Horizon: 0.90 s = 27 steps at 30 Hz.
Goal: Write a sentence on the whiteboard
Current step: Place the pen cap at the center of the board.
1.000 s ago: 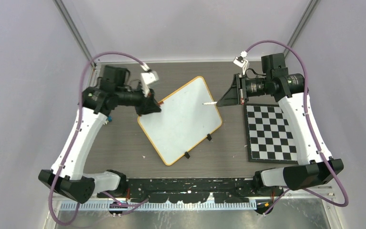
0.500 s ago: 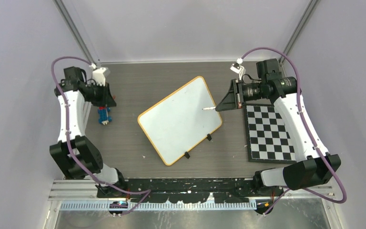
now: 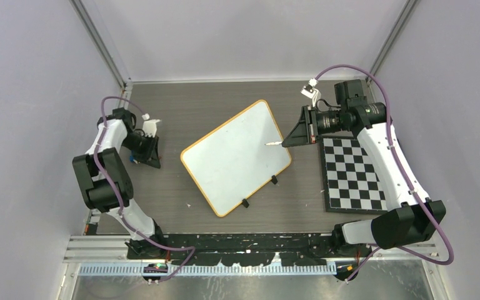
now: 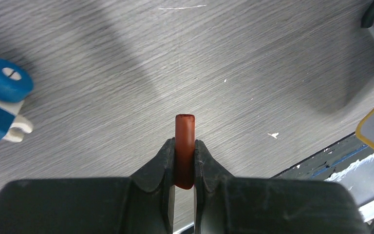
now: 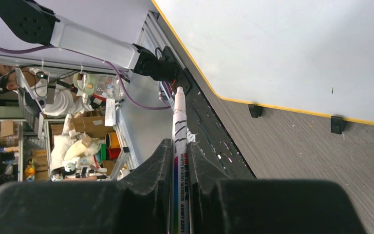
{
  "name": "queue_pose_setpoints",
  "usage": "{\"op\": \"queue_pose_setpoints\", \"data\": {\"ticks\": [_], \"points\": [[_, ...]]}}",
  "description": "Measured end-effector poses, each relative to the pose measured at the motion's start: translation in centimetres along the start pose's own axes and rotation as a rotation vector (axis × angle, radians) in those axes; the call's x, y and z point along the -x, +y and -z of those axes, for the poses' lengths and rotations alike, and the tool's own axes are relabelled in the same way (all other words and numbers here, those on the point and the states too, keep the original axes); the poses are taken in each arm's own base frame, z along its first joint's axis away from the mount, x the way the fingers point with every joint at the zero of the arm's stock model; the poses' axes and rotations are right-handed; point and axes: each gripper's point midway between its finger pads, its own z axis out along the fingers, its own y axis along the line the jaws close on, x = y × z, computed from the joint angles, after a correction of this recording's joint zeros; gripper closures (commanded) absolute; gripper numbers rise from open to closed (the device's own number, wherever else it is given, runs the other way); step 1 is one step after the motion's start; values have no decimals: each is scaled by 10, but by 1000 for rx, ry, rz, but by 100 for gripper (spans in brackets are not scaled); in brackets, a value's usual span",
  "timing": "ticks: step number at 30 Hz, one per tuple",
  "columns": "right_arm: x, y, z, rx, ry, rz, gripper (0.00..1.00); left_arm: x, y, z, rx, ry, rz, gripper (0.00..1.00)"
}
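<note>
The whiteboard (image 3: pixel 236 156) lies tilted in the middle of the table, white with an orange rim and two black feet; no sentence is in view on it. My right gripper (image 3: pixel 287 140) is shut on a white board marker (image 5: pixel 179 122). The marker's bare tip (image 3: pixel 269 143) hangs over the board's right part. In the right wrist view the whiteboard (image 5: pixel 282 48) fills the upper right. My left gripper (image 3: pixel 152 152) is off to the board's left, over bare table. It is shut on a red-brown marker cap (image 4: pixel 185 129).
A black-and-white checkered mat (image 3: pixel 355 175) lies right of the board, under the right arm. A blue and white object (image 4: pixel 0 95) rests on the table beside the left gripper. A black rail (image 3: pixel 250 240) runs along the near edge.
The left arm pulled back from the board's left edge to the table's left side and folded, still holding the cap. The right arm and marker barely shifted.
</note>
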Motion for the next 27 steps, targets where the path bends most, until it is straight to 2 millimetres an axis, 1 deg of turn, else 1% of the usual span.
{"op": "queue_pose_setpoints", "data": {"ticks": [7, 14, 16, 19, 27], "points": [[-1, -2, -1, -1, 2, -18, 100, -11, -2, -28, 7, 92, -37, 85], [-3, -3, -1, -11, -1, -18, 100, -11, -1, -52, 29, 149, -79, 73], [-3, -3, -1, -14, -2, -16, 100, -12, -1, -58, 31, 165, -77, 68], [-3, -3, -1, -14, -2, -16, 100, -14, 0, -62, 35, 174, -76, 62], [-3, -3, -1, -14, -2, -16, 100, -14, -3, -60, 29, 181, -75, 59]]}}
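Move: My left hand still holds the red pen cap, pointing steeply down. The bare table spot it goes to lies about 7 cm below the hand, some 2 cm to its right and roughly 1 cm ahead. The whiteboard's middle is about 26 cm to this hand's right and 3 cm ahead; the toy figure is 13 cm to its left and 6 cm ahead. From my right hand that spot is some 38 cm left, 6 cm ahead and 30 cm down. I lower my left hand about 6 cm towards the bare table beside the whiteboard's left corner, easing some 2 cm to the right, with the wrist turning only about 10 degrees. In the last part of the descent my fingers begin to open, and they keep opening as the hand stops low over the table, letting go of the pen cap. My right hand stays put, still holding the marker. ##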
